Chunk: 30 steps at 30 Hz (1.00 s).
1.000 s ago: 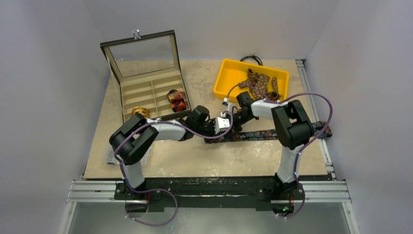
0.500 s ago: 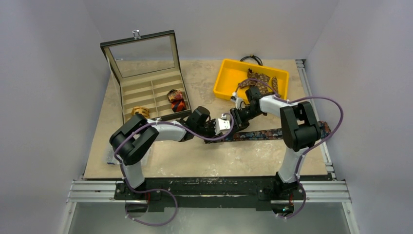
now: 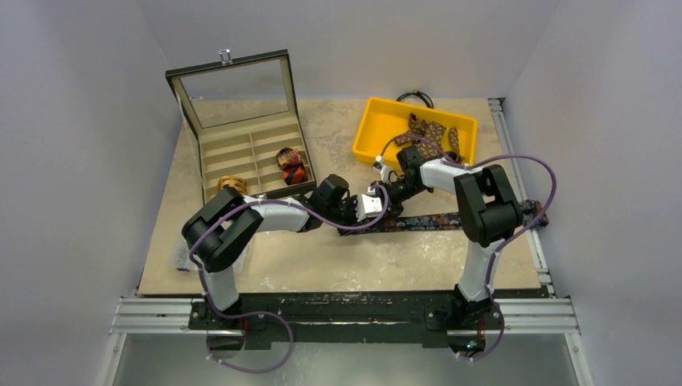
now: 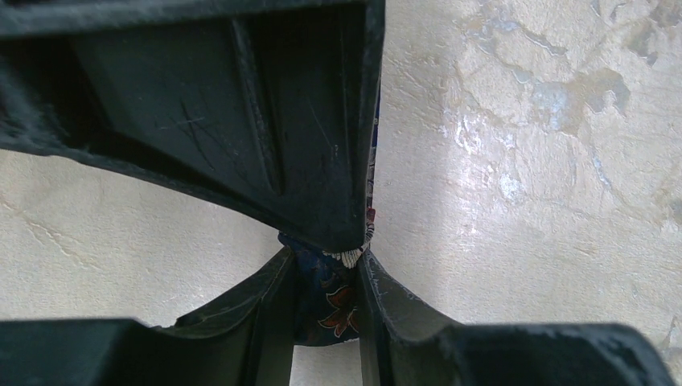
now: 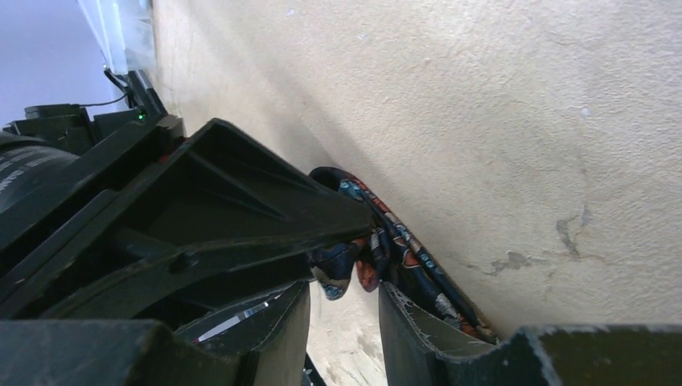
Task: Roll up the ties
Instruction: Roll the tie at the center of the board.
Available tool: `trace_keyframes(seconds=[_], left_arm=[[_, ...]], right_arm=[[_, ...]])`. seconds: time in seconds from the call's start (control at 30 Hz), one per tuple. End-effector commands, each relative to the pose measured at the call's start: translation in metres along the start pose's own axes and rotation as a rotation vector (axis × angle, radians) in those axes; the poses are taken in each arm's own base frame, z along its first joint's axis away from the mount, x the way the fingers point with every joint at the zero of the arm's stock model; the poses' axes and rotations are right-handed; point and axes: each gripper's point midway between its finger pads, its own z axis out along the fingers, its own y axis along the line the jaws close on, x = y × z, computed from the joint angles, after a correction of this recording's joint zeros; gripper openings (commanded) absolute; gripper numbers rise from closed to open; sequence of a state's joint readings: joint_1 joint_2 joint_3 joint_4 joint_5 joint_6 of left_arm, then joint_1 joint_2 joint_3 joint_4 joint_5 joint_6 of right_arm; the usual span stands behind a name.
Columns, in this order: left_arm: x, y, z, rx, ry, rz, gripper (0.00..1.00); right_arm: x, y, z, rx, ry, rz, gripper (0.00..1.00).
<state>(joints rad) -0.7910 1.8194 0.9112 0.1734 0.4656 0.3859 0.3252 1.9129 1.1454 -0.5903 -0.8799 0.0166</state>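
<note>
A dark navy floral tie (image 3: 450, 219) lies as a flat strip across the table's right half, and its left end is lifted between the two grippers. My left gripper (image 3: 371, 206) is shut on that end; in the left wrist view the navy fabric (image 4: 326, 301) is pinched in the left gripper (image 4: 324, 265). My right gripper (image 3: 392, 193) stands right against it from the far right. It is open in the right wrist view, the right gripper's fingertips on either side of the folded tie end (image 5: 346, 265). A brown dotted tie (image 3: 430, 131) lies in the yellow bin (image 3: 363, 135).
An open compartment box (image 3: 241, 149) with a raised glass lid stands at the back left. It holds a red-orange coil (image 3: 291, 166) and a tan coil (image 3: 232, 183). A thin black cable loop (image 3: 414, 96) lies behind the bin. A rail runs along the table's right edge.
The right gripper has opened and let go. Its arm swung out to the right, then came back against the tie end. The left gripper stayed put, still holding the tie.
</note>
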Motion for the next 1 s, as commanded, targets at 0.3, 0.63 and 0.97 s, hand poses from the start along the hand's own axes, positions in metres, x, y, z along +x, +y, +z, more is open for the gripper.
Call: trace_keyframes(seconds=[0.3,0.63,0.97], left_arm=[[0.03,-0.008,0.008,0.016,0.113,-0.008,0.29],[0.021,-0.006,0.01,0.011,0.093,-0.029,0.35],[-0.006,-0.008,-0.001,0.017,-0.066,-0.027,0.62]], right_arm=[[-0.019,0.01,0.006,-0.072,-0.024,-0.006,0.32],[-0.011,-0.003,0.014,-0.05,0.013,0.011,0.0],[0.0,-0.034,0.007,0.035,0.013,-0.018,0.0]])
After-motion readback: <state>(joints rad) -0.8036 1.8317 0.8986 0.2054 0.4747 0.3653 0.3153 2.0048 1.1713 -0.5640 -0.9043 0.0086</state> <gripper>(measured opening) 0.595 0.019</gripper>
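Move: The left fingers still hold the folded end of the tie, its middle about 1 cm below that hand point. From the right hand, whose fingers stand parted over the same fold, it lies some 1 cm ahead and 2 cm down. The yellow tray is roughly 21 cm ahead of the right hand and 9 cm to its right; the red-black rolled tie in the case is about 15 cm ahead of the left hand and 16 cm to its left. Right hand sinks about 2 cm and pinches the tie's fold while the nearly still left fingers open, releasing the end. ##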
